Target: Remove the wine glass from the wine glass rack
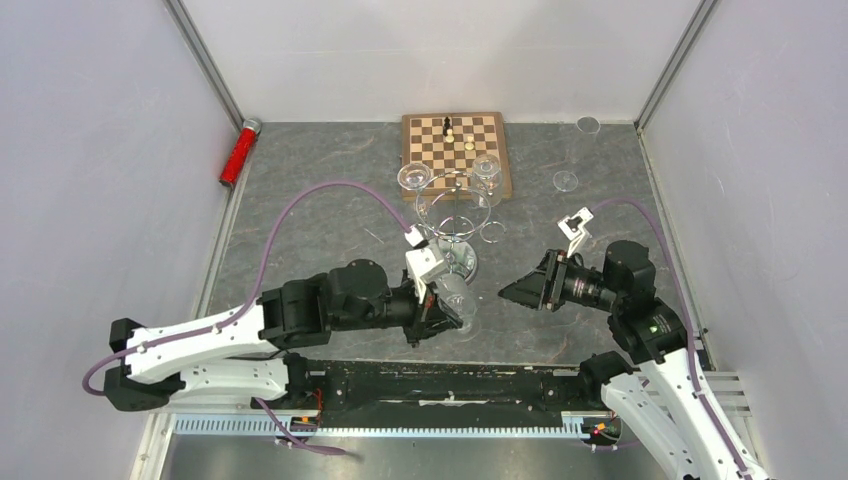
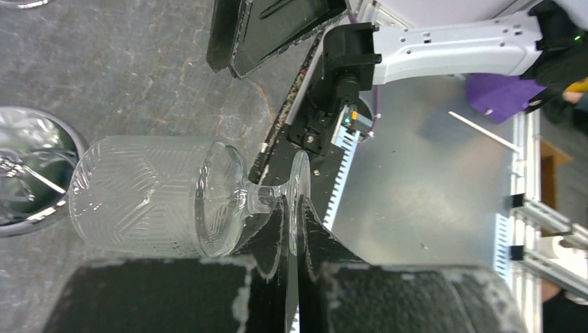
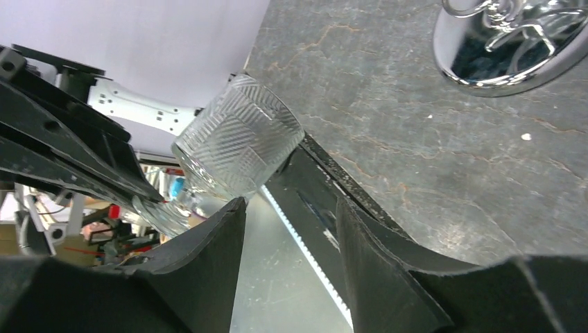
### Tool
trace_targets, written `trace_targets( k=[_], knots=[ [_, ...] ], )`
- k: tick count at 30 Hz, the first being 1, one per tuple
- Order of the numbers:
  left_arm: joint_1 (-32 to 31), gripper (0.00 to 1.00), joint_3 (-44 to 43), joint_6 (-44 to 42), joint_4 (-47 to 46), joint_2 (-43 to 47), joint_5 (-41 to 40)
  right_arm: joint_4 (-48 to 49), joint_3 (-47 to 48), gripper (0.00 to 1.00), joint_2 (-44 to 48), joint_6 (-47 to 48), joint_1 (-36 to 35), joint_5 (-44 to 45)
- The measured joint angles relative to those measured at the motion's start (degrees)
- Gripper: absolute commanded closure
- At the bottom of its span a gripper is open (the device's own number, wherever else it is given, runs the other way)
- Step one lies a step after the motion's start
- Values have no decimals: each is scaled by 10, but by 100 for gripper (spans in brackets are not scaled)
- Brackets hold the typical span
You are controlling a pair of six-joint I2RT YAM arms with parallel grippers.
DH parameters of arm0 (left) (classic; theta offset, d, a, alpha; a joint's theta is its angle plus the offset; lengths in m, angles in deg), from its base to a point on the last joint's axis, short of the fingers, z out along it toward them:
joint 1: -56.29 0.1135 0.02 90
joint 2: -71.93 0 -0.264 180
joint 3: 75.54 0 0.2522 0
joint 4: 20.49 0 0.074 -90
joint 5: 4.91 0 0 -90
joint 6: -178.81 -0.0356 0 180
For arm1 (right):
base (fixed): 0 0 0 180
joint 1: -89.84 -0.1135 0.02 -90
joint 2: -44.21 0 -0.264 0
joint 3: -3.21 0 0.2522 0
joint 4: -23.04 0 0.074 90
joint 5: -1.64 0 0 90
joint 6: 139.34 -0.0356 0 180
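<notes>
A clear patterned wine glass lies on its side in the air, off the wine glass rack. My left gripper is shut on the thin foot of the wine glass, and the bowl points toward the rack's mirrored base. In the left wrist view, the left gripper pinches the foot edge-on. My right gripper faces the glass from the right, open and holding nothing. Seen from the right wrist, the right gripper sits just below the bowl of the wine glass, apart from it.
Two more glasses hang on the rack. Behind it lies a wooden chessboard with a few pieces. A tall clear glass stands at the back right, and a red cylinder lies at the back left.
</notes>
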Motion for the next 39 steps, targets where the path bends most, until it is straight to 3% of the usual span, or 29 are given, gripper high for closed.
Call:
trace_targets(
  k=[7,19,28,39],
  knots=[
    [-65,98,23,-65,-38,10,-86,41,0,44,3,-72,0,-21],
    [-99,98,135,-195,-184,57,-150,104,-9,43,-5,-152,-23,-44],
    [-99,98,183,-249,-260,87,-156,143,-9,43,-44,-184,-108,-27],
    [-99,98,202,-252,-276,110,-150,197,-11,45,-81,-216,-200,35]
  ],
)
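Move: My left hand still pinches the foot of the wine glass. The glass's middle lies about 5 cm ahead of that hand and 4 cm below it, its bowl slanting forward and down. From my open right hand the glass is about 8 cm to the left, 2 cm back and about level. The rack stands beyond, its middle about 13 cm ahead of my right hand, 9 cm to the left and some 8 cm lower. I bring my right hand in with its fingers kept open, first rising about 3 cm, then going left about 7 cm and slightly back, turning a little counter-clockwise, until the fingertips are close beside the stem. My left hand stays almost in place, keeps its pinch on the foot and tilts some 30 degrees to swing the bowl up. ##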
